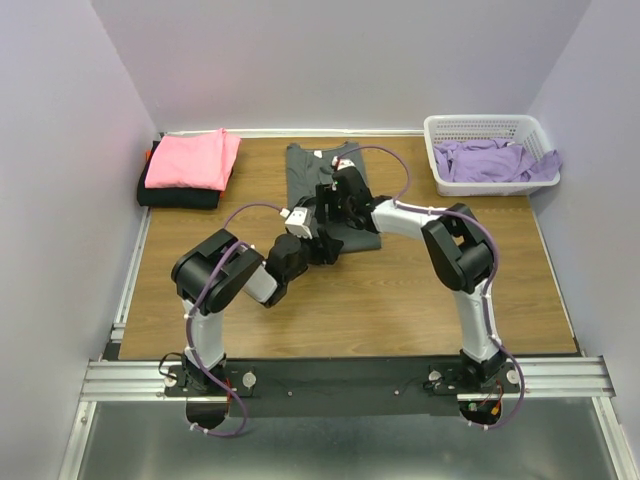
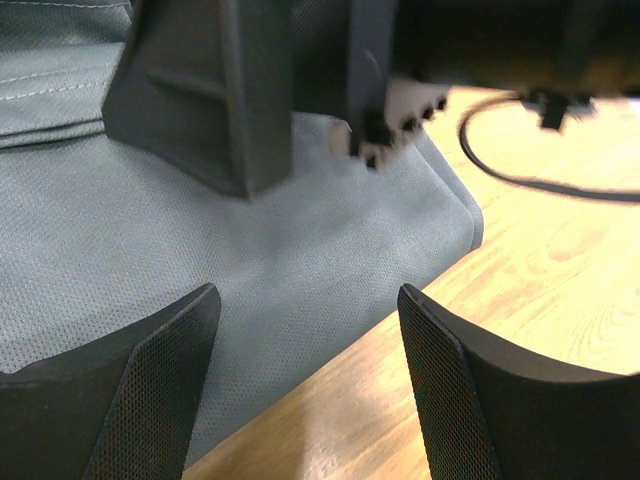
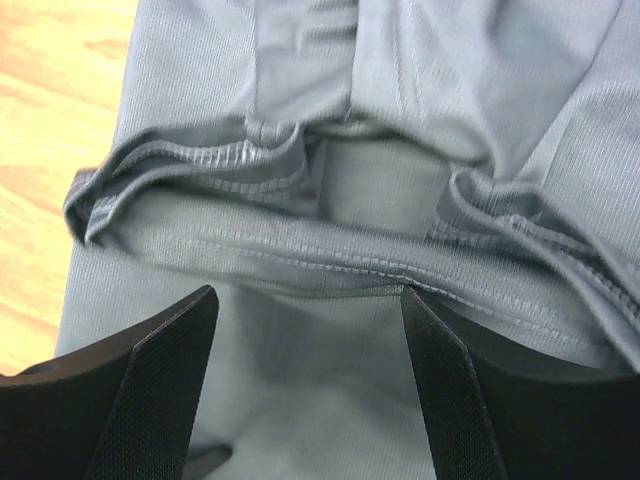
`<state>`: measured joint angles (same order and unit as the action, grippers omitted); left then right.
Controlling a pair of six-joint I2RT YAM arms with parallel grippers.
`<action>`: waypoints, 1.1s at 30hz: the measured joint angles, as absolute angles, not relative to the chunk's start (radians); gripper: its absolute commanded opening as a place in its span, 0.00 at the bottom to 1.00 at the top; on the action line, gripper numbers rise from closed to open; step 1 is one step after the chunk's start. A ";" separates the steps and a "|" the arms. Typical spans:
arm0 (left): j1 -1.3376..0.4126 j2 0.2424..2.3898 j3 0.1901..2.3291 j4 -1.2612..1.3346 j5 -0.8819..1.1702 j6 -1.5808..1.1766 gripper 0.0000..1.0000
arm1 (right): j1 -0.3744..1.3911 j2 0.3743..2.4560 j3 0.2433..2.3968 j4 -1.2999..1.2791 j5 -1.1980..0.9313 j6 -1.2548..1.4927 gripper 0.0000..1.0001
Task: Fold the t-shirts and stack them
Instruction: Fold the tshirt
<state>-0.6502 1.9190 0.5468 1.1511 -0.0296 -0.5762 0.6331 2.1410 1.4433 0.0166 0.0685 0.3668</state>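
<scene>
A dark charcoal grey t-shirt (image 1: pixel 305 165) lies partly folded at the middle back of the table. My right gripper (image 1: pixel 335 200) hovers open over it. In the right wrist view its jaws (image 3: pixel 307 295) stand wide above the grey cloth (image 3: pixel 450 90), just below a stitched hem. My left gripper (image 1: pixel 325 243) is open at the shirt's near edge. Its wrist view shows the jaws (image 2: pixel 307 295) straddling the line where the grey cloth (image 2: pixel 200 240) meets bare wood, holding nothing. A folded bright pink t-shirt (image 1: pixel 192 158) rests on a black one (image 1: pixel 175 196) at the back left.
A white lattice basket (image 1: pixel 487 127) stands at the back right with lavender purple t-shirts (image 1: pixel 490 162) in it, one draped over its right rim. The wooden table (image 1: pixel 400 290) is walled in on three sides. The right arm's body (image 2: pixel 230 100) looms close in the left wrist view.
</scene>
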 measured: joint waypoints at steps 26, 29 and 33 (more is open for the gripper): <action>-0.691 1.931 0.392 1.378 -0.029 -0.619 0.80 | 0.570 2.093 1.596 -0.037 0.107 0.340 0.82; -0.701 1.901 0.397 1.328 -0.029 -0.618 0.80 | 0.570 2.017 1.520 -0.028 0.082 0.344 0.81; -0.707 1.788 0.396 1.197 -0.035 -0.611 0.81 | 0.570 1.927 1.388 -0.024 0.074 0.361 0.81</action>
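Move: The grey t-shirt's crumpled fold lies just ahead of the open right hand, about 2 cm forward, 2 cm left and 1 cm below. The shirt's far edge is some 13 cm ahead of that hand, straight out. From the left hand, the shirt's near edge lies roughly 1 cm back, straight in line and 1 cm below, and its near right corner about 10 cm right and 1 cm forward, also 1 cm below. The right hand brushes 7 cm forward, then lifts back, while the left drags the shirt's near edge back. ##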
